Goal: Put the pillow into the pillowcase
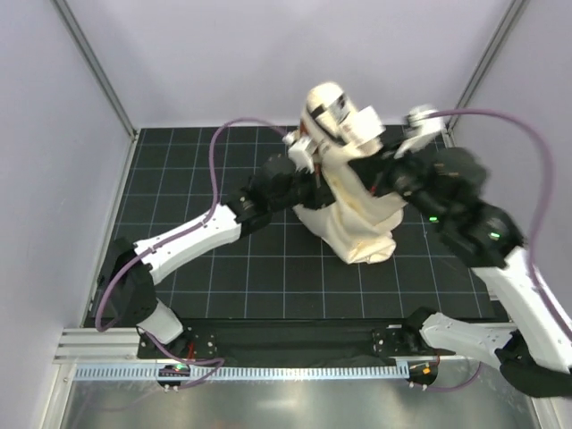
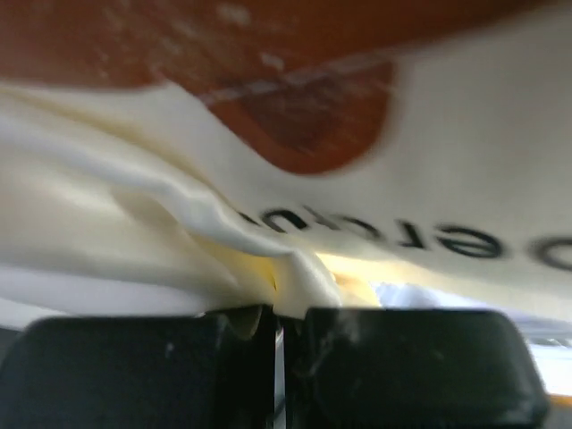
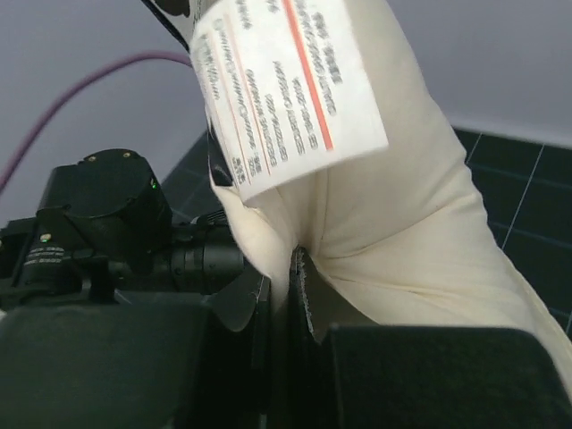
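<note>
The cream pillowcase (image 1: 350, 213) hangs between my two grippers above the black mat, and its bulging lower end (image 1: 365, 243) rests on the mat. My left gripper (image 1: 313, 175) is shut on a fold of its cloth (image 2: 268, 268). From the other side my right gripper (image 1: 381, 175) is shut on another fold (image 3: 268, 250). A white printed label (image 3: 286, 89) with red marking stands up above both grippers (image 1: 335, 112). The pillow does not show apart from the cloth, so I cannot tell where it sits.
The black gridded mat (image 1: 214, 277) covers the table, with white walls on three sides. Purple cables (image 1: 219, 152) loop over both arms. A metal rail (image 1: 268, 371) runs along the near edge by the arm bases.
</note>
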Available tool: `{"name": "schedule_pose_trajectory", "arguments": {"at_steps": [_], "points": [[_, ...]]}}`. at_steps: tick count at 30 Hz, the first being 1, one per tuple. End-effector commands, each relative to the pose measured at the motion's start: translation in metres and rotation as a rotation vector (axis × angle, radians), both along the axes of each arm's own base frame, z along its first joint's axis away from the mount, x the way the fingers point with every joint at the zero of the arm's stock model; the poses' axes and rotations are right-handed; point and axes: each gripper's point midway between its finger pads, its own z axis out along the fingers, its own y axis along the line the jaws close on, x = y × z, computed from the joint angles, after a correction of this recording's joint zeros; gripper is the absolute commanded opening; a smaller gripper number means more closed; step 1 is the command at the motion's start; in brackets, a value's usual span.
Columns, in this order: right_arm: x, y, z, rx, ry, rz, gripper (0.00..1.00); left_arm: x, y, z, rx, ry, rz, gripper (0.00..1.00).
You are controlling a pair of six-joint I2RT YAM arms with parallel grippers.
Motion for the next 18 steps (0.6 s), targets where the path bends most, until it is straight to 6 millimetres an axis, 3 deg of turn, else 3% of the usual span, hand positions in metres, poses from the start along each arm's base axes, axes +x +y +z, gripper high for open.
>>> {"name": "schedule_pose_trajectory", "arguments": {"at_steps": [1,3,4,5,8,9,10,11,13,15,17,18], "points": [[-0.013,0.09,-0.077,0.003,0.133,0.228,0.04,0.001,0.046,-0.106,0.102,0.052,0.107,0.0],[-0.023,0.109,-0.099,-0.028,0.155,0.257,0.04,-0.001,0.076,-0.139,0.124,0.047,0.202,0.0],[-0.035,0.124,-0.111,-0.052,0.171,0.281,0.04,-0.004,0.093,-0.137,0.108,0.032,0.244,0.0],[-0.041,0.132,-0.126,-0.077,0.192,0.299,0.04,-0.02,0.118,-0.184,0.185,0.085,0.271,0.0],[-0.068,0.162,-0.142,-0.102,0.203,0.381,0.04,-0.031,0.156,-0.198,0.162,0.096,0.386,0.0],[-0.075,0.169,-0.144,-0.107,0.201,0.404,0.04,-0.043,0.173,-0.221,0.191,0.123,0.406,0.0],[-0.08,0.175,-0.145,-0.116,0.2,0.421,0.1,-0.043,0.182,-0.223,0.18,0.13,0.453,0.0],[-0.091,0.187,-0.144,-0.128,0.198,0.461,0.14,-0.045,0.189,-0.212,0.143,0.114,0.47,0.0],[-0.1,0.196,-0.134,-0.136,0.184,0.497,0.39,-0.049,0.206,-0.222,0.16,0.126,0.52,0.0],[-0.11,0.205,-0.132,-0.158,0.185,0.537,0.58,-0.051,0.212,-0.212,0.138,0.107,0.537,0.0],[-0.12,0.207,-0.117,-0.152,0.174,0.583,0.69,-0.05,0.219,-0.211,0.151,0.108,0.564,0.0],[-0.123,0.207,-0.111,-0.15,0.171,0.599,0.82,-0.051,0.22,-0.212,0.157,0.111,0.565,0.0]]}}
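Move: The half-cased pillow hangs between the hands. Its middle is about 10 cm to the right of the left hand, some 4 cm ahead and slightly above it; from the right hand it is some 5 cm ahead and 12 cm below. The white label stands about 5 cm ahead of the right hand, 2 cm left and 5 cm above. Bare table for the swing lies 20 cm left and 5 back of the left hand, and 30 left and 8 back of the right. The pillow and case are swung left and down towards the bare table by both hands, each travelling some 20 cm left while dropping steeply and drawing back, with a small lift at the end. Both hands turn about 30 degrees counter-clockwise; the left keeps its pinch on the cloth fold, while the right, late in the swing, opens wide and lets go. ##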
